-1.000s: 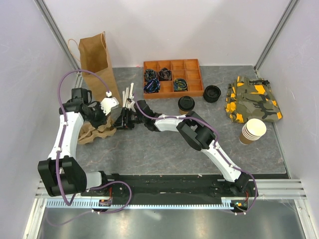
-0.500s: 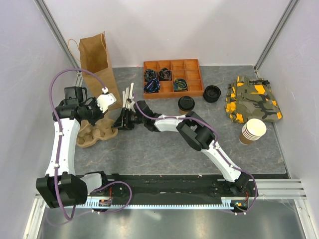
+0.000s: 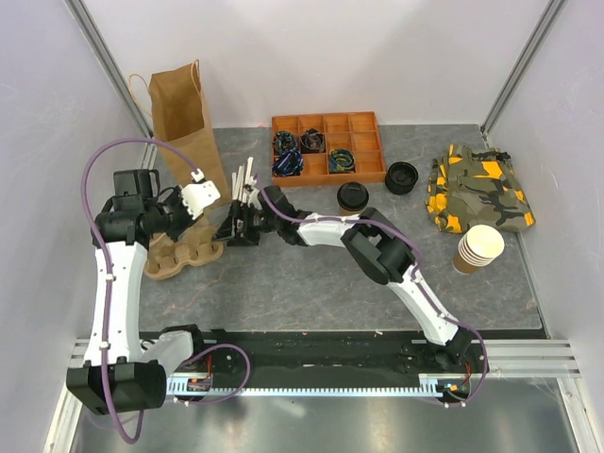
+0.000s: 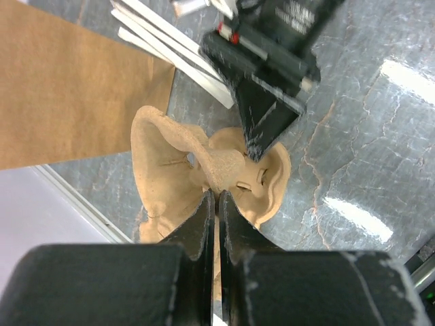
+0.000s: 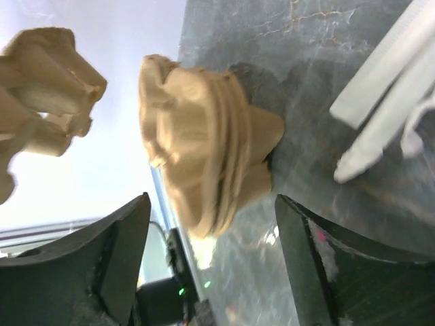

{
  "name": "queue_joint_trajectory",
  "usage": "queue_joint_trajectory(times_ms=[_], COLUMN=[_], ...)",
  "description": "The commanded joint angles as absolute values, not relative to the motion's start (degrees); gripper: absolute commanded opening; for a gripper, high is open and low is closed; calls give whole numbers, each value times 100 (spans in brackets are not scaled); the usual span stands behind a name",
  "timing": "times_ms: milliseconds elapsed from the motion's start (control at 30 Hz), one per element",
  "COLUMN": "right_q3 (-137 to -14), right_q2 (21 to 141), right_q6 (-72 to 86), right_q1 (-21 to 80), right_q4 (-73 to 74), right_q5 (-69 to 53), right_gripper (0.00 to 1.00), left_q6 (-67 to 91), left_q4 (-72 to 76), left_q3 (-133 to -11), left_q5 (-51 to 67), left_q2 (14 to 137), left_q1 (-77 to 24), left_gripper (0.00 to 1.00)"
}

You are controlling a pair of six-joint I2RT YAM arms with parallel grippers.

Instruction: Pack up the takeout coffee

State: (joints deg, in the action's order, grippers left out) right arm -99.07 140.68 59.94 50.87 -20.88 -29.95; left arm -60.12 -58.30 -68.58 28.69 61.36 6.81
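Note:
The takeout coffee (image 3: pixel 352 196), a tan cup with a black lid, stands upright in front of the orange tray. A tan pulp cup carrier (image 3: pixel 189 253) lies flat at the left, below the brown paper bag (image 3: pixel 179 109). My left gripper (image 3: pixel 177 226) is above the carrier and shut on the ridge (image 4: pixel 221 166) of a second, lifted carrier. My right gripper (image 3: pixel 236 228) is open and empty just right of the carrier, which shows ahead of its jaws in the right wrist view (image 5: pixel 204 156). Both grippers are well left of the coffee.
White sticks (image 3: pixel 243 179) lie beside the right gripper. An orange compartment tray (image 3: pixel 363 142) holds dark items at the back. A stack of black lids (image 3: pixel 401 176), a camouflage cloth (image 3: pixel 479 189) and nested tan cups (image 3: pixel 478 248) are at the right.
One carrier was lifted up off the other, which stays on the table. My left arm rose with the lifted carrier. My right gripper shifted slightly.

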Motion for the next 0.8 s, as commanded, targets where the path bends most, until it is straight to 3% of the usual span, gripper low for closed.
queue_joint_trajectory(times_ms=[0,200,467,600,767], right_q3=[-9528,-8807,-7901,-8172,-8630], right_q2=[13062,12140,10592,10695,11310], right_q6=[5845,5389,3465,3155,3208], right_q1=[4817,4615,3911,4060,4297], right_q4=[-2136,-1891,191,413,413], right_q5=[-3480,-4139,-4439,-4412,-4456], right_gripper=[84,85,89,88,85], left_q6=[-6468,-7320,-10034,-11160,-12277], left_q4=[-5941,-6222,-7285,-7470,-7752], left_q3=[-6803,-6601,-5661,-5055,-4632], left_q5=[3129,3304,3620,4253,4684], left_q2=[5819,5301,3887,2938,2786], left_q1=[607,334,255,255,255], left_gripper=[2,2,2,2,2])
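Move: The left hand already holds one cup holder. The other cup holder lies on the table almost beneath it, some 19 cm lower, 3 cm to its left and 2 cm back. From the right hand that lower holder is about 9 cm left, 5 cm back and 4 cm down. The white sticks are 10 cm ahead of the right hand and 4 cm to its right; the lidded cup is roughly 30 cm right and 8 cm ahead. Back towards its base, nearly 13 cm and picking up speed, the left hand carries the pinched cup holder, drifting some 5 cm right, rising slightly before it sinks, while its wrist swings about 40 degrees clockwise and the fingertips lift. Its grip stays shut. The right hand, already open, withdraws up and to the right, away from the lower holder, then eases to a stop and barely starts back. ##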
